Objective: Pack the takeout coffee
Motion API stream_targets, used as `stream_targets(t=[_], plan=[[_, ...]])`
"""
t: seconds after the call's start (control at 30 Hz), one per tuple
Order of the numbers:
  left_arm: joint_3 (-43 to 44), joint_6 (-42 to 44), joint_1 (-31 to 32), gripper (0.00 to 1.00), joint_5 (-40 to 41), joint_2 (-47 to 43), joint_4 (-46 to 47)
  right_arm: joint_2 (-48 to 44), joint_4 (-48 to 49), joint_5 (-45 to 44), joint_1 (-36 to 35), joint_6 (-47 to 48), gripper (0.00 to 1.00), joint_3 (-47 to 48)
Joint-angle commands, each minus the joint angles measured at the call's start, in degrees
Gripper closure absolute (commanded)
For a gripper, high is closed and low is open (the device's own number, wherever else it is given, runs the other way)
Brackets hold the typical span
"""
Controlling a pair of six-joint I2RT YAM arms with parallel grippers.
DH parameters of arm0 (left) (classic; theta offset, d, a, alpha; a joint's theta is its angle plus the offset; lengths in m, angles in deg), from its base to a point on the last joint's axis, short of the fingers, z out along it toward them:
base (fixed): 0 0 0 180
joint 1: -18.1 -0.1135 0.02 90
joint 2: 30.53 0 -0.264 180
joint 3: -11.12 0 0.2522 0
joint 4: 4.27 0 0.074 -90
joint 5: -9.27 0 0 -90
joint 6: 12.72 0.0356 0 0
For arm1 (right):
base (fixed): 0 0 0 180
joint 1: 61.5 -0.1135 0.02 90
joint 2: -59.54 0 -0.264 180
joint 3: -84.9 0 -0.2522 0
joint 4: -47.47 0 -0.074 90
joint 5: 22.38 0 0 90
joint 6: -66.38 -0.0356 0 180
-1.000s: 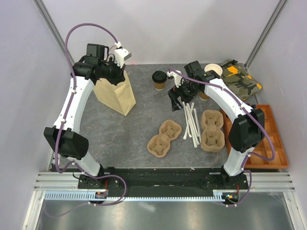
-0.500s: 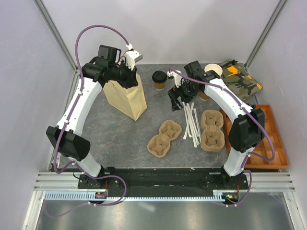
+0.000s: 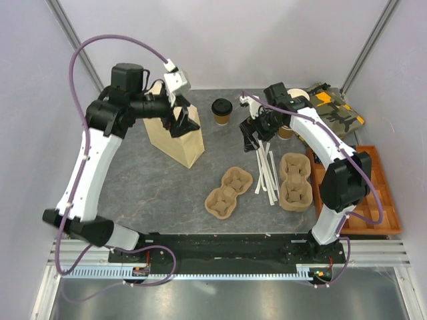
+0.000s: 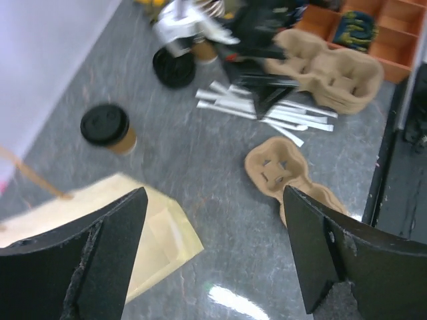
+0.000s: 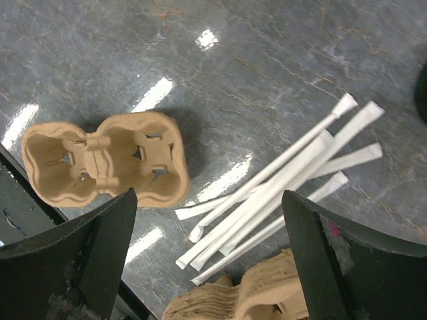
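The takeout coffee (image 3: 221,111), a small brown cup with a black lid, stands at the back middle of the table; the left wrist view shows it too (image 4: 108,127). A kraft paper bag (image 3: 175,137) stands just left of it. My left gripper (image 3: 181,120) hovers open over the bag's upper right edge, holding nothing, and the bag (image 4: 157,230) shows below between its fingers (image 4: 213,200). My right gripper (image 3: 256,131) hangs open right of the cup, over the paper-wrapped straws (image 5: 287,180), with nothing between its fingers (image 5: 207,197).
A two-cup pulp carrier (image 3: 228,192) lies mid-table and a stack of carriers (image 3: 295,180) to its right. Straws (image 3: 267,170) lie between them. A loose black lid (image 4: 173,67) and a stack of paper cups (image 3: 295,100) sit behind the right arm. A camouflage pouch (image 3: 337,110) and orange tray (image 3: 380,193) are at right.
My left gripper carried the bag rightward, then opened and let go of its top. The right gripper shifted slightly right and stays open.
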Motion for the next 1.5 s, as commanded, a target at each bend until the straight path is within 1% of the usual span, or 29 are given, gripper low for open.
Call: stream_targets(t=[0.0, 0.03, 0.1, 0.13, 0.23, 0.27, 0.33, 0.37, 0.47, 0.53, 0.63, 0.7, 0.73, 0.83, 0.97, 1.1, 1.27, 1.47], plan=[[-6.8, 16.8, 7.3, 0.11, -5.7, -6.7, -4.7, -3.2, -0.4, 1.4, 2.3, -0.4, 0.02, 0.8], [-8.7, 18.6, 12.2, 0.11, -4.8, -7.1, -5.0, -3.3, -0.6, 1.4, 3.0, -0.3, 0.02, 0.6], [-13.2, 21.5, 17.1, 0.14, -1.6, -7.1, -5.3, -3.4, -0.7, 1.6, 3.9, -0.2, 0.02, 0.4], [-14.1, 22.3, 20.8, 0.15, -1.2, -6.5, -5.2, -3.7, -0.7, 1.6, 4.5, -0.2, 0.02, 0.3], [-15.5, 24.5, 24.7, 0.19, -2.8, -1.9, -3.5, -4.4, -0.7, 1.6, 6.5, -1.0, 0.02, 0.4], [-15.7, 25.7, 25.0, 0.21, -3.7, -0.7, -2.8, -4.6, -0.7, 1.6, 7.1, -1.4, 0.02, 0.6], [-16.8, 29.3, 25.7, 0.23, -6.7, 3.1, -0.2, -5.5, -0.7, 1.5, 9.0, -2.7, 0.02, 1.3], [-17.6, 29.9, 25.9, 0.23, -7.3, 4.2, 3.9, -5.9, -0.7, 1.5, 9.8, -3.1, 0.02, 2.0], [-19.7, 35.6, 26.5, 0.27, -8.3, 8.6, 10.2, -7.6, -0.7, 0.9, 12.2, -4.2, 0.02, 3.2], [-19.0, 38.2, 26.6, 0.30, -8.9, 13.3, 11.4, -9.0, -0.9, 0.2, 13.5, -4.7, 0.02, 3.7], [-17.8, 41.8, 26.7, 0.31, -8.7, 19.9, 14.0, -11.2, -0.5, 0.4, 14.6, -5.8, 0.02, 5.0], [-15.3, 43.2, 26.7, 0.31, -8.2, 23.6, 14.0, -12.6, -0.1, 1.5, 14.9, -6.4, 0.02, 5.1], [-14.3, 43.4, 26.7, 0.32, -7.9, 26.8, 13.9, -13.1, 0.0, 2.0, 15.0, -6.4, 0.02, 5.0], [-11.8, 45.3, 26.5, 0.34, -6.8, 31.9, 13.7, -14.3, 0.2, 2.8, 15.2, -6.2, 0.02, 4.3], [-9.0, 45.6, 25.4, 0.35, -6.0, 36.4, 13.5, -15.9, 0.1, 4.3, 15.3, -5.8, 0.02, 3.2], [-8.1, 47.7, 24.2, 0.34, -4.1, 38.6, 12.2, -16.7, 0.1, 5.4, 15.4, -5.4, 0.02, 2.5], [-6.1, 50.8, 23.6, 0.33, -1.3, 40.9, 7.3, -16.9, -0.4, 6.5, 15.3, -4.9, 0.02, 2.5], [-4.6, 51.9, 23.6, 0.34, 2.1, 42.2, 4.1, -16.2, -0.4, 7.5, 15.4, -5.0, 0.02, 2.8]])
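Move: The cup carrier between the hands has its middle about 36 cm below the left hand, 15 cm to its right and 7 cm back. From that hand the straws lie 28 cm to the right and 1 cm ahead, the lidded cup 17 cm ahead and 13 cm right, and the paper bag 8 cm ahead and 7 cm left, some 25 cm down. From the right hand the same carrier is roughly 11 cm back, 6 cm left and 15 cm below. Already clear of the paper bag, the left hand drops about 32 cm and goes some 17 cm to the right, first swinging back past the carrier's line and then coming forward again, to end close over the far cell of the cup carrier, its wrist turning about 50 degrees clockwise, its fingers tipping further down and drawing in somewhat but staying open. The right hand, empty and wide open, meanwhile makes room, sliding right across the straws and then rising about 12 cm, away from that carrier, turning slightly clockwise and halting high near the cup stack. ##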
